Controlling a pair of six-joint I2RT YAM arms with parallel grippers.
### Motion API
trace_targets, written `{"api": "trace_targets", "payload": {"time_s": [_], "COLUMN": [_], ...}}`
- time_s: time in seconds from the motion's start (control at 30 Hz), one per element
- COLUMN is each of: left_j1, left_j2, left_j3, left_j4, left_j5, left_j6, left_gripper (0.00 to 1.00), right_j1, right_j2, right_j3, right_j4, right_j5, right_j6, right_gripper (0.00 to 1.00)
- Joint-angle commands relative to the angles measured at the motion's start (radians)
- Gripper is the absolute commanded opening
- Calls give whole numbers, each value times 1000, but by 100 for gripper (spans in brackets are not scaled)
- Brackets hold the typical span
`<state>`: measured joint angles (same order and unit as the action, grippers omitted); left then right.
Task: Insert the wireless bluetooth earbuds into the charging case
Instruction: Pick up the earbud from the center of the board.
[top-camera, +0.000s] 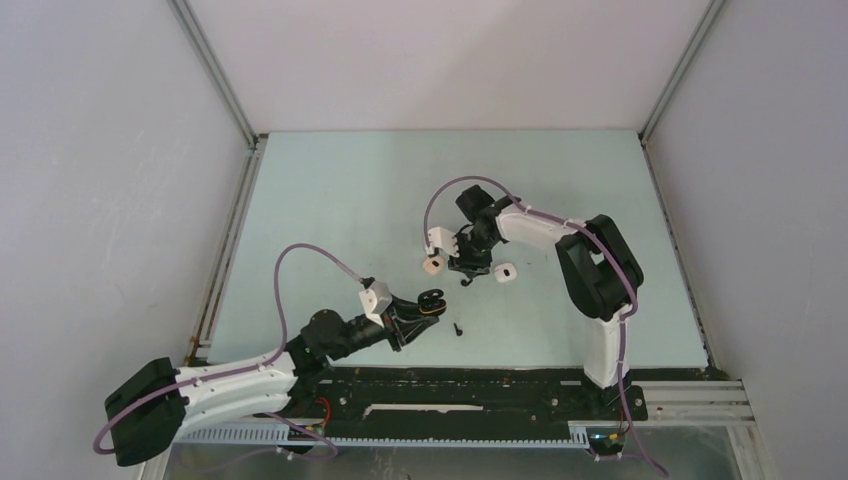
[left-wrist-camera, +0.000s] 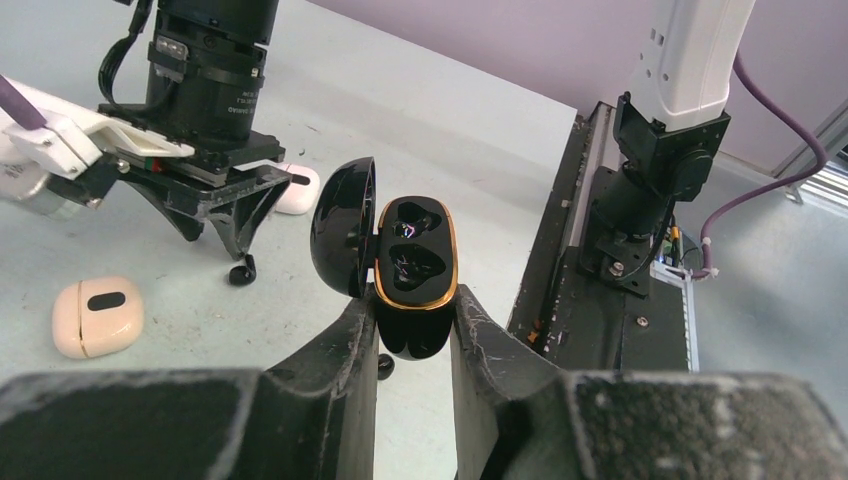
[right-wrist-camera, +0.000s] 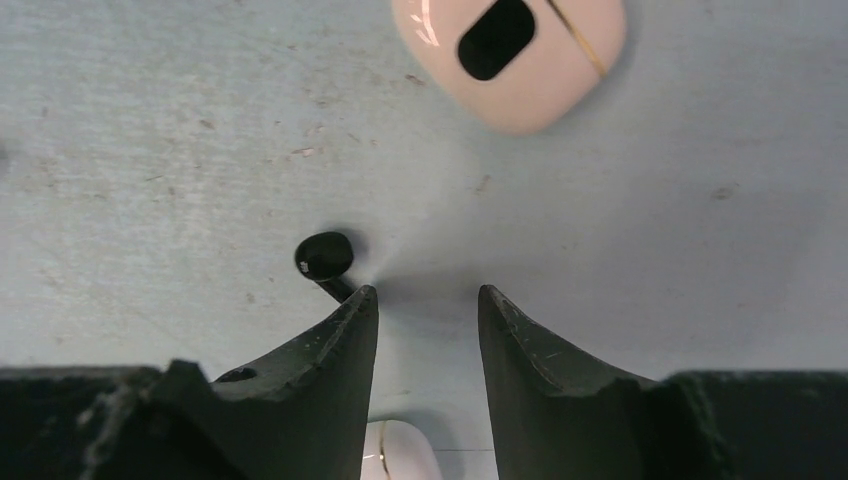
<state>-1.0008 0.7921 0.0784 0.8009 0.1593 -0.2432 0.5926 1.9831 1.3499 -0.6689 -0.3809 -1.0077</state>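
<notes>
My left gripper (left-wrist-camera: 413, 300) is shut on the black charging case (left-wrist-camera: 415, 265), which has a gold rim, and holds it above the table. Its lid (left-wrist-camera: 343, 225) stands open and both wells look empty. In the top view this gripper (top-camera: 425, 305) is near the front middle. One black earbud (top-camera: 458, 328) lies on the table just beneath the case (left-wrist-camera: 385, 367). My right gripper (right-wrist-camera: 428, 295) is open, pointing down at the table. A second black earbud (right-wrist-camera: 325, 258) lies just outside its left fingertip, not between the fingers; it also shows in the left wrist view (left-wrist-camera: 241, 272).
A pale pink closed case (right-wrist-camera: 510, 50) lies beyond the right gripper, also in the top view (top-camera: 433, 264). A white closed case (top-camera: 505, 272) lies on its other side. The black rail (top-camera: 480, 385) runs along the table's near edge.
</notes>
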Motion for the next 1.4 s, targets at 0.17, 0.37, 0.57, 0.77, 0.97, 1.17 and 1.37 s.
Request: {"api": "trace_targets", "payload": {"time_s": [0.17, 0.37, 0.57, 0.77, 0.97, 1.17, 1.37], "left_j1": [4, 4, 5, 5, 5, 5, 4], "left_j2": [-34, -29, -35, -23, -20, -24, -20], "left_j3": [-2, -1, -6, -5, -6, -5, -2], "left_j4": [18, 20, 17, 27, 24, 17, 17], "left_j5": [-11, -9, -9, -8, -1, -2, -2], "left_j6": [21, 21, 19, 19, 18, 19, 21], "left_gripper": [0, 0, 0, 0, 0, 0, 0], "right_j1": [35, 66, 79, 95, 99, 98, 92], "right_j2": [3, 7, 11, 15, 20, 34, 26], "right_j3": [32, 32, 32, 31, 31, 32, 32], "right_j4": [-103, -95, -99, -115, -121, -134, -128], "right_j5": [-37, -39, -26, -19, -13, -2, -12], "right_j6": [-45, -36, -50, -67, -59, -57, -39], "right_gripper": [45, 46, 46, 43, 41, 34, 20]}}
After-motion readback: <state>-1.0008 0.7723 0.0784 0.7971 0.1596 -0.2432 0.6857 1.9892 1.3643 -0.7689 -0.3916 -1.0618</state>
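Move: The black earbud at the board's center lies about 3 cm back from the right fingertips and 1 cm to their left, on the board at roughly fingertip height. The pink case is some 8 cm left and 2 cm farther out, the white case about 9 cm to the right and level; another black earbud lies 14 cm back and 3 cm left. From the left hand, holding the open black case, the center earbud is about 5 cm ahead, 9 cm right and 15 cm below. Slide the open right gripper back over the board, without lifting or lowering, about 4 cm towards the black earbud, easing to the left by nearly 2 cm and turning the wrist slightly counter-clockwise. Stop with the earbud's head between the tips, then close the fingers to roughly half their gap to pinch it by the head. ##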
